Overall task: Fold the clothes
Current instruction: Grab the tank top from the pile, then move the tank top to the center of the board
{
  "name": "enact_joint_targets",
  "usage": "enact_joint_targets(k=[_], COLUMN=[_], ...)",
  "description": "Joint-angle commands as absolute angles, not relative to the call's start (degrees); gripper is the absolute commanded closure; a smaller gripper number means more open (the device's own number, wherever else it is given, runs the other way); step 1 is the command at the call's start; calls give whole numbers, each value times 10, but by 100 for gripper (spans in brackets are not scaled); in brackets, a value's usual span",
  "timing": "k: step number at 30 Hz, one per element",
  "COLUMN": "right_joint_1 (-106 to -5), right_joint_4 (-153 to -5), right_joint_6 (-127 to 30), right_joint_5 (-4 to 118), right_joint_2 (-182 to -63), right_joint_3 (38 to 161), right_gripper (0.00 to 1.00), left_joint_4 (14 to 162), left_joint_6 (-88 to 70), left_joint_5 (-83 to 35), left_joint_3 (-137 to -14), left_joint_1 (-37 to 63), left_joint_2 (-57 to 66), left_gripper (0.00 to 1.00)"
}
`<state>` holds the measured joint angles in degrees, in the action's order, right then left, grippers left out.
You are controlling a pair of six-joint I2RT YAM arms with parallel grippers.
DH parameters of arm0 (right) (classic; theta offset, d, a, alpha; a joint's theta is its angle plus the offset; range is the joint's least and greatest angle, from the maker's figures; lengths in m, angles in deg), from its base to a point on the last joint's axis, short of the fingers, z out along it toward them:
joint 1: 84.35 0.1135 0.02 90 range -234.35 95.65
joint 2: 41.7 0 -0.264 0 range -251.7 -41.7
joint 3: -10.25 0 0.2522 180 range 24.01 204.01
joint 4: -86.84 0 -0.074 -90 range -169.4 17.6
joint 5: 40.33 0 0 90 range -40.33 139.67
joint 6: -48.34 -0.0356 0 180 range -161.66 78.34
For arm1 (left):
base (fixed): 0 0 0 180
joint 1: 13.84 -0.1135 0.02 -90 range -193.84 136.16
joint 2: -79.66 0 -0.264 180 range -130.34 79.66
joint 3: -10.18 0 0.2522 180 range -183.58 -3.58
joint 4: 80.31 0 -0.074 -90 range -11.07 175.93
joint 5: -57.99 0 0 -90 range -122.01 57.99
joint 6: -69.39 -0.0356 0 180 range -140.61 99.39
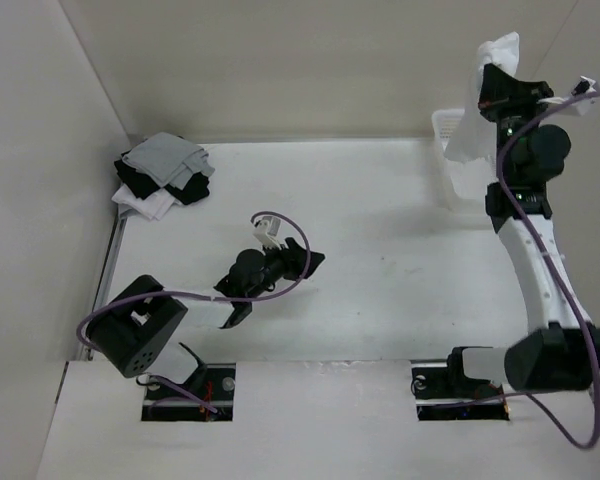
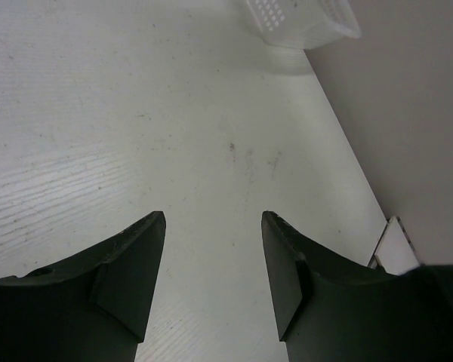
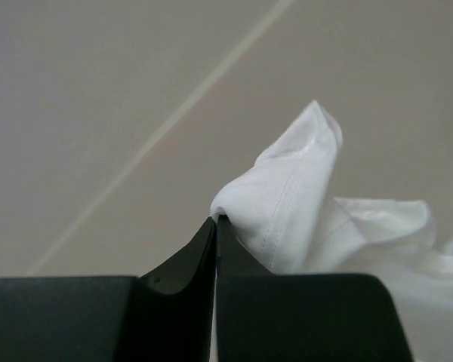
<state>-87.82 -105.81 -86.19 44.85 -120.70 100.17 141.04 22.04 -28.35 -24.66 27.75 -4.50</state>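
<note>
The clothes point(image 1: 470, 125) are a plain white garment hanging in a bunch at the far right, over the basket. My right gripper point(image 1: 492, 92) is raised high and shut on a hemmed fold of it. In the right wrist view the black fingers meet at the gripper's tip point(image 3: 216, 220), with the clothes point(image 3: 302, 188) pinched there and bulging to the right. My left gripper point(image 1: 313, 262) hovers over the middle of the table, apart from the garment. In its own view, the left gripper point(image 2: 213, 220) is open, with only the bare white table point(image 2: 136, 113) between its fingers.
A white mesh basket point(image 1: 444, 128) stands at the back right, partly hidden behind the hanging garment; the left wrist view shows the basket point(image 2: 302, 19) at its top. A stack of grey, black and white garments point(image 1: 165, 172) lies at the back left. Walls close the table on three sides.
</note>
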Motion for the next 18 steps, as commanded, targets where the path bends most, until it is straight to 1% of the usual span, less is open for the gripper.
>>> enact_joint_targets(k=[1,4,7,9,12,13,14,16,17,18], right_joint_1=[-820,-742,-658,-624,-565,-558,-543,-529,-521,-517], right_joint_4=[-1077,-1050,-1042,-1049,-1062,-1062,-1058,-1055,-1044,-1031], right_joint_6=[-851,-858,-877,-888,-910,-910,-912,-912,-911,-909], right_joint_5=[518,575,586,588,588,587,585,577,569,560], right_joint_2=[-1118,-1039,-984,-972,-984,-990,-1009,-1026,-1027,-1015], right_joint_3=[947,920,840,799,708,698,668,625,584,554], right_gripper=[97,95,95,94,89,88,85,73,61,52], left_joint_4=[1456,1446,1432,1426,1413,1410,1402,1388,1366,1350], left_joint_6=[232,246,265,270,277,277,278,281,285,282], left_joint_5=[-310,-336,-344,-344,-345,-346,-349,-354,-356,-354], left_joint_3=[-224,-198,-178,-173,-166,-165,-164,-162,-162,-166], left_joint_1=[247,206,165,152,133,130,125,118,108,107], left_joint_2=[8,52,94,109,137,140,143,147,154,161], left_gripper=[48,47,47,47,45,45,44,44,44,44])
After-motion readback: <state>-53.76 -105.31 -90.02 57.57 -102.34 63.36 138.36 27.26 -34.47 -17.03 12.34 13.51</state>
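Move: The tank top is already held high above the table by the right hand. The bare mid-table it is taken to lies roughly 34 cm left, 19 cm back and 48 cm below; the laundry basket is some 20 cm ahead, 17 cm right and 44 cm below. The left hand hovers about 11 cm over that mid-table spot, level with it both ways. Right hand swings the tank top 25 cm left and back, then down, fingers opening; left hand clears leftward. ##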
